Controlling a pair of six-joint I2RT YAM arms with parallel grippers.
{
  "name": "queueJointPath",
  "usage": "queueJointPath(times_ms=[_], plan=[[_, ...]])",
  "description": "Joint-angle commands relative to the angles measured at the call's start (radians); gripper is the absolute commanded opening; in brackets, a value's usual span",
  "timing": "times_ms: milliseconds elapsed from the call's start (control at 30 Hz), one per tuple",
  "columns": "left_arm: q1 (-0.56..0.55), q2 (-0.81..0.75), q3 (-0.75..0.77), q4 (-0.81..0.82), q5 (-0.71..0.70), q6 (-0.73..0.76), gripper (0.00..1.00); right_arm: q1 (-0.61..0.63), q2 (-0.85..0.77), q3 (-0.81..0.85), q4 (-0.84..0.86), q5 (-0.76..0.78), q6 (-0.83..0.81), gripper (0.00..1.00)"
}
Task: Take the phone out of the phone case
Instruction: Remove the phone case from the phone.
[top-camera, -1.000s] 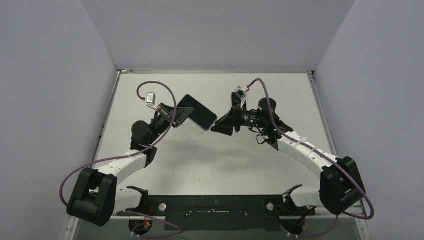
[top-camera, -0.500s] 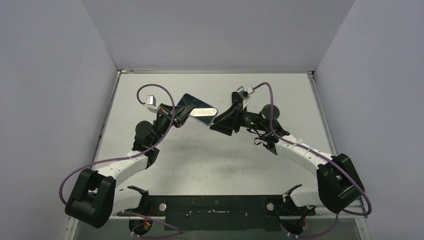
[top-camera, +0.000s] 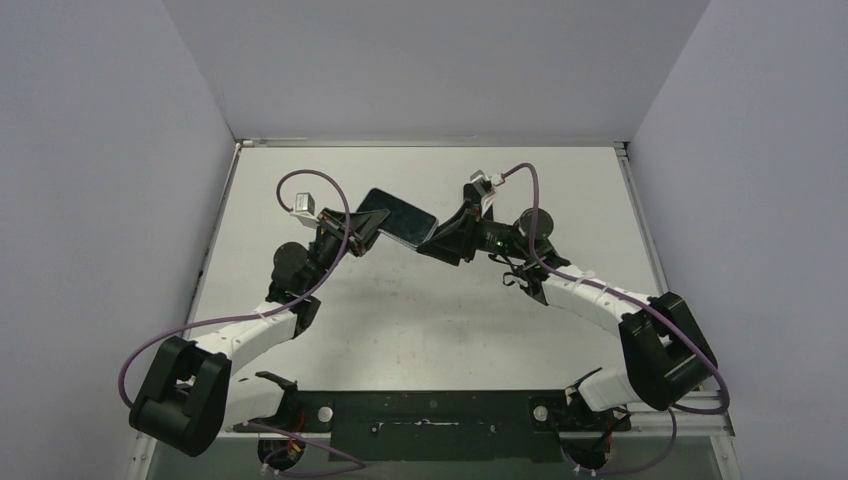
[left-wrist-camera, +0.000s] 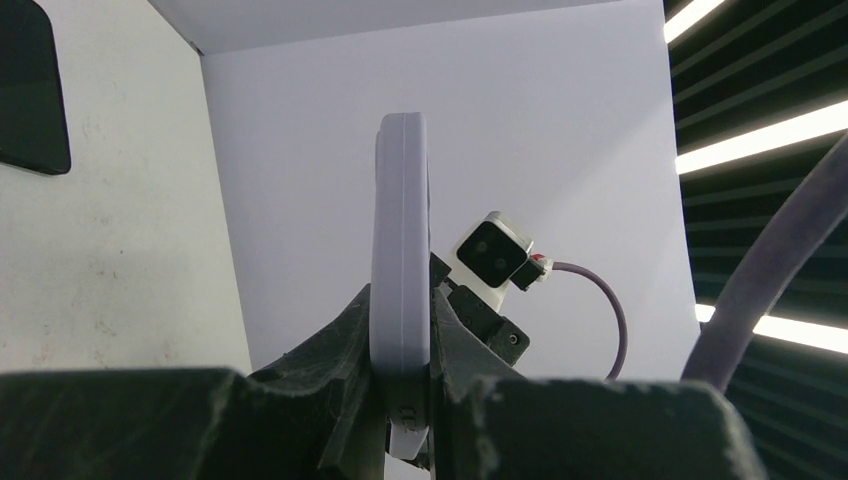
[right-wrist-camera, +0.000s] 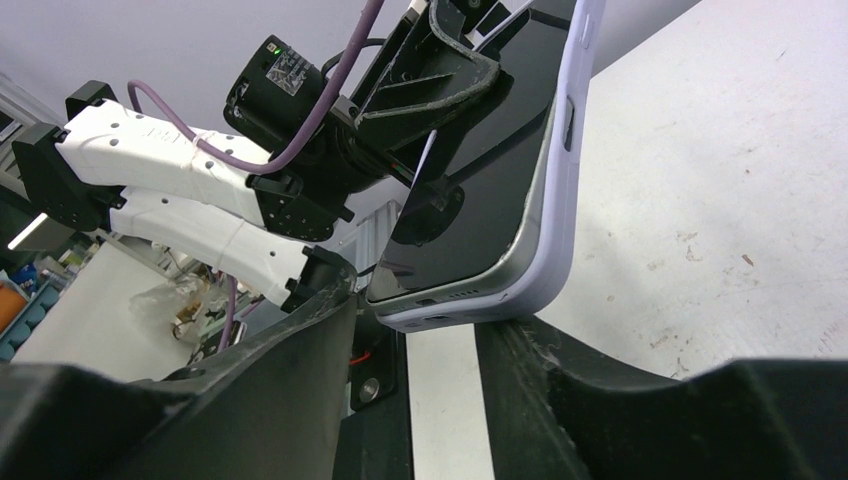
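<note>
The phone (top-camera: 400, 217), black screen in a lavender case, is held in the air above the table's far middle. My left gripper (top-camera: 368, 226) is shut on its left end; in the left wrist view the case (left-wrist-camera: 402, 230) stands edge-on, pinched between my fingers (left-wrist-camera: 402, 350). My right gripper (top-camera: 432, 243) is open at the phone's right end. In the right wrist view the screen (right-wrist-camera: 490, 170) and case edge (right-wrist-camera: 565, 200) sit just above the gap between my fingers (right-wrist-camera: 430, 320), and the right finger touches the case's lower corner.
The white table (top-camera: 430, 310) is walled by grey panels on three sides. Purple cables (top-camera: 340, 195) loop over both wrists. The right wrist's camera (left-wrist-camera: 492, 252) sits close behind the phone. A dark patch (left-wrist-camera: 30, 90) shows at the upper left.
My right gripper has moved left and up to the phone's right end. My left gripper has tilted the phone.
</note>
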Motion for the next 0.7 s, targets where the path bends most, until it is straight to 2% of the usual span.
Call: queueJointPath(times_ms=[0, 133, 200, 300, 500, 667], plan=[[-0.009, -0.036, 0.031, 0.095, -0.009, -0.043, 0.0, 0.01, 0.014, 0.043, 0.136, -0.029, -0.017, 0.38], [-0.01, -0.024, 0.027, 0.111, 0.005, -0.081, 0.0, 0.008, 0.02, 0.027, 0.203, -0.052, -0.042, 0.3], [-0.01, -0.015, 0.03, 0.116, 0.022, -0.096, 0.0, 0.009, 0.022, 0.032, 0.184, -0.056, -0.081, 0.23], [-0.01, -0.007, 0.038, 0.118, 0.048, -0.111, 0.0, 0.008, 0.016, 0.042, 0.127, -0.056, -0.174, 0.2], [-0.01, 0.003, 0.063, 0.13, 0.11, -0.122, 0.0, 0.006, 0.034, 0.146, -0.16, -0.009, -0.364, 0.13], [-0.01, 0.021, 0.073, 0.198, 0.149, -0.148, 0.0, 0.0, 0.068, 0.183, -0.305, 0.102, -0.404, 0.09]])
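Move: Just beyond the right fingertips lies the near corner of the case end: that end's middle is about 1 cm ahead of the right hand and 1 cm to its left, level with it. The phone's middle lies about 5 cm ahead of the right hand and 5 cm left. The left hand still grips the cased phone, with the case end roughly 4 cm back and 8 cm to its right. Closing its half-open fingers on the near corner of the case end, the right hand pinches there and rolls some 10 degrees about its fingers, forward side rising. Near the finish it shifts about 1 cm forward and left. The left hand keeps its grip, tilts slightly and then travels the same way by about 1 cm. ##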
